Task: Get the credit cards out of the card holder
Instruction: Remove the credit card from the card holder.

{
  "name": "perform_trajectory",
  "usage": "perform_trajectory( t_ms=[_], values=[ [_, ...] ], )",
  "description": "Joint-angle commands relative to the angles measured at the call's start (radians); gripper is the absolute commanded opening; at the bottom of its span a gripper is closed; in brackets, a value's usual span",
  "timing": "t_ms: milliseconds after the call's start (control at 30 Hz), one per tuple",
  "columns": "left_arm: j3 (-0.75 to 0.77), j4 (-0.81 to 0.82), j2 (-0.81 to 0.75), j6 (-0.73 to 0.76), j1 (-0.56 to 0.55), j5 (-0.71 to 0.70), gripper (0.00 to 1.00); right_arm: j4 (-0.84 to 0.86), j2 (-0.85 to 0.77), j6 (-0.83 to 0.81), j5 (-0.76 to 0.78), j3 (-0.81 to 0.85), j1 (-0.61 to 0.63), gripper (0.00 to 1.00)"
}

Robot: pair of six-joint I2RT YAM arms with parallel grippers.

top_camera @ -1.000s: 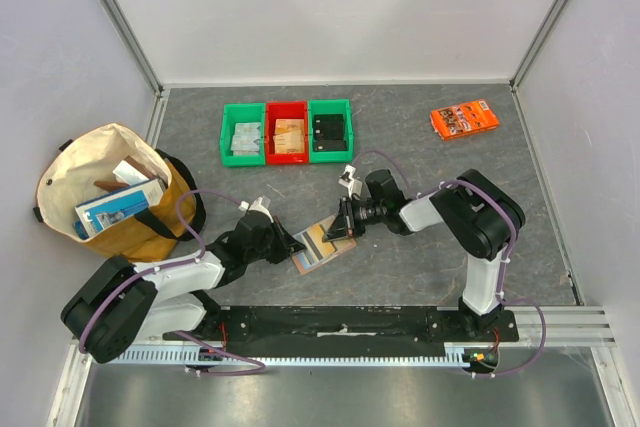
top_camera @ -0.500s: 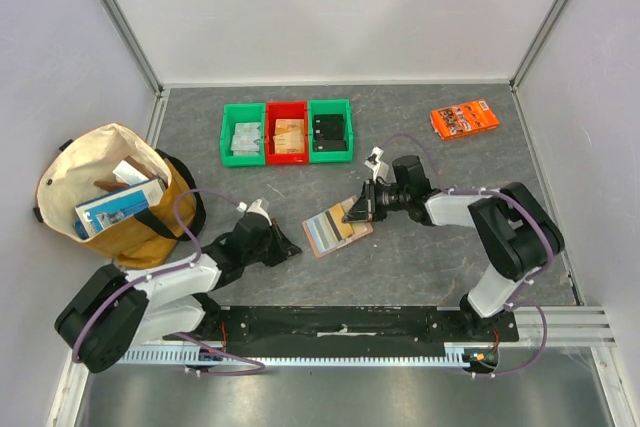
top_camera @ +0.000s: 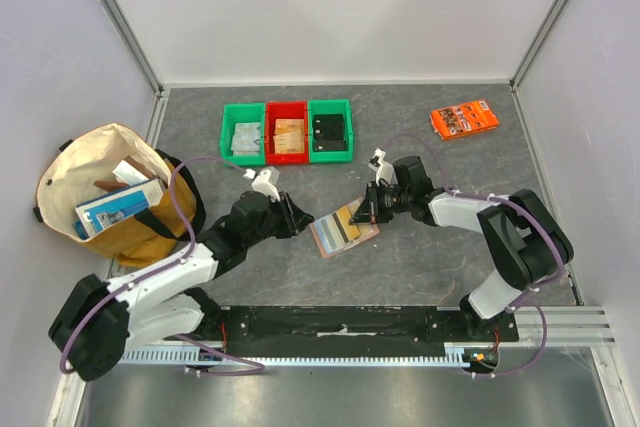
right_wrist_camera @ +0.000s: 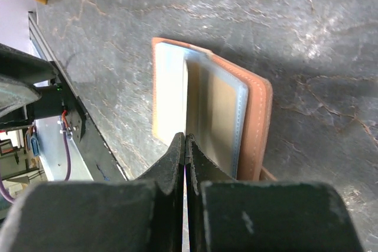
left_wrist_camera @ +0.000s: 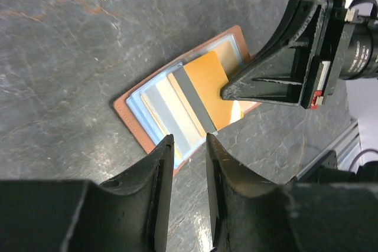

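The card holder [top_camera: 330, 243] lies open on the table between the arms, reddish-brown leather [left_wrist_camera: 121, 107] with pale panels [right_wrist_camera: 168, 98]. Several credit cards [left_wrist_camera: 168, 110] fan out of it, grey, tan and bluish. An orange card with a dark stripe [left_wrist_camera: 209, 84] lies on top of them. My right gripper [top_camera: 371, 210] is shut on that card's edge, which runs edge-on from the fingertips [right_wrist_camera: 185, 140]. My left gripper [top_camera: 297, 217] hovers just left of the holder, slightly open with nothing between its jaws [left_wrist_camera: 189, 141].
Three small bins stand at the back: green [top_camera: 243, 133], red [top_camera: 287, 132], green [top_camera: 330, 130], each with items inside. An orange printed packet [top_camera: 465, 118] lies at the back right. A cloth bag [top_camera: 115, 197] with boxes stands at the left wall.
My right gripper has dragged the card holder to the right and farther back. My left arm has followed toward it and its jaws have parted.
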Motion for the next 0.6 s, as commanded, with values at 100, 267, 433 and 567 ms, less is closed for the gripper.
perform_trajectory(
  t_ms=[100,267,433,567],
  values=[
    [0.118,0.176,0.270,0.061,-0.075,0.091,0.35,0.107,0.062,0.025,0.035,-0.063,0.002,0.00],
    [0.227,0.166,0.469,0.084,-0.122,0.084,0.24,0.078,0.070,-0.006,0.066,-0.060,0.002,0.00],
    [0.242,0.051,0.532,0.054,-0.127,0.028,0.08,0.026,0.033,-0.041,0.106,-0.052,0.002,0.00],
    [0.216,-0.029,0.551,0.021,-0.128,-0.007,0.02,-0.009,0.023,-0.064,0.127,-0.041,0.001,0.00]
  ],
)
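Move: The card holder lies open with its middle about 10 cm to the right of the left hand, level with it fore and aft and some 10 cm below. The partly drawn orange card is about 9 cm right of that hand and 8 cm below. The right hand's shut fingers are at that card, its middle 2 cm to their left and 1 cm lower; from them the holder's middle is 3 cm left, 2 cm back and 4 cm down. The green bin of black cards stands 25 cm ahead of the left hand, 6 cm to its right. The card holder's left half is what the left hand comes down to: it sweeps right and down, about 7 cm each way, ending in a steeper drop, while the wrist turns some 10 degrees clockwise and tips down and the part-open fingers close beside the orange card; touch can't be made out. Meanwhile the right fingers keep their pinch on that card and lower it about 3 cm, then hold. ##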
